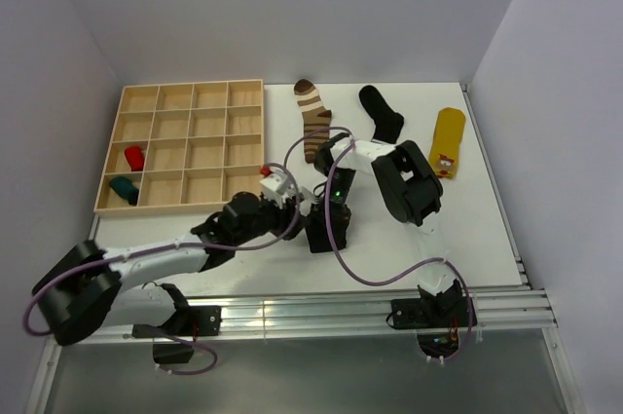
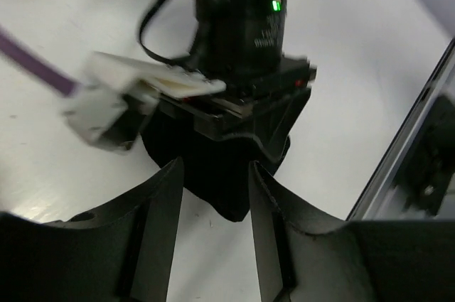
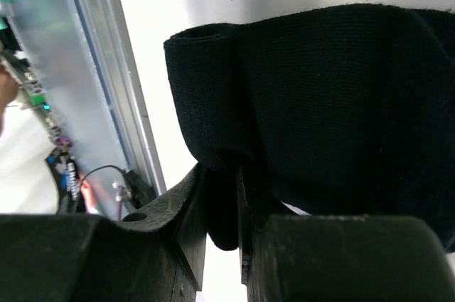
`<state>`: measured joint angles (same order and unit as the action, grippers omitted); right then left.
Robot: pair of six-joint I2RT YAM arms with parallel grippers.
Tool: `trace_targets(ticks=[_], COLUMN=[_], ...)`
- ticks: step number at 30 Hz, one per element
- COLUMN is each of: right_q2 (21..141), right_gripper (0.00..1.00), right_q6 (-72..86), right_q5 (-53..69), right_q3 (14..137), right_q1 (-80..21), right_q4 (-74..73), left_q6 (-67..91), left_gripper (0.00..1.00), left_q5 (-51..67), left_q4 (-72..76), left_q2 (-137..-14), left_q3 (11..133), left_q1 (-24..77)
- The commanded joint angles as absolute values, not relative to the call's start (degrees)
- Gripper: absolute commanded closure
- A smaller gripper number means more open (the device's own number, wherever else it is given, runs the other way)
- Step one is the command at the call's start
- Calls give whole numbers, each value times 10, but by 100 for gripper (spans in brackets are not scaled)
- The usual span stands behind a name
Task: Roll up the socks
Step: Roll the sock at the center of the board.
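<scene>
A black sock lies folded at the table's middle; no white stripes show on it. My right gripper points down and is shut on a fold of it; in the right wrist view the jaws pinch the black fabric. My left gripper is open just left of it; in the left wrist view its fingers stand on either side of the sock's tip, apart from it. A brown-and-cream striped sock, a plain black sock and a yellow sock lie flat at the back.
A wooden compartment tray stands at the back left, with a red roll and a teal roll in its left compartments. A metal rail runs along the table's near edge. Purple cables loop round both arms.
</scene>
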<state>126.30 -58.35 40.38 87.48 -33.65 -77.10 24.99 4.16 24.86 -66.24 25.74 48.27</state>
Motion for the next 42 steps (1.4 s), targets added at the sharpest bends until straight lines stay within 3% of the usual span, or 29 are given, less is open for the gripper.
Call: trace_targets(ticks=[1, 17, 34, 38, 41, 42], right_q2=[1286, 1302, 1303, 1296, 1284, 1280], right_gripper=[83, 83, 83, 82, 78, 73], right_q6=[-586, -562, -541, -521, -506, -501], right_q5=[382, 381, 377, 372, 369, 371], right_q3=[885, 880, 873, 865, 850, 841], right_q1=[-335, -334, -325, -325, -324, -323], right_q4=[-766, -753, -731, -716, -692, -679], left_q6=[180, 164, 199, 212, 227, 232], left_gripper=[53, 50, 54, 61, 74, 84], left_q5=[46, 102, 151, 151, 152, 152], left_q4=[250, 329, 359, 359, 367, 372], left_q2=[-742, -893, -958, -969, -976, -979], left_q3=[307, 350, 340, 338, 326, 322], left_q1=[524, 575, 576, 575, 573, 572])
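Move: The center sock's rolled end, pinched in the right fingertips, lies about 12 cm below the left hand, roughly 5 cm back and 9 cm to its right. The flat part of that sock lies from this end about 4 cm forward and 3 cm left. From the left hand, the striped sock is some 26 cm ahead and 4 cm right; the compartment box's middle is some 20 cm ahead and 28 cm left. Downward about 10 cm, to the right some 8 cm and a little back, the left hand comes in fast and then slows, swinging clockwise about 20 degrees towards the sock's rolled end. Only at the end do its half-open fingers close, pinching the cloth beside the right fingers, which stay nearly in place and keep their pinch. ##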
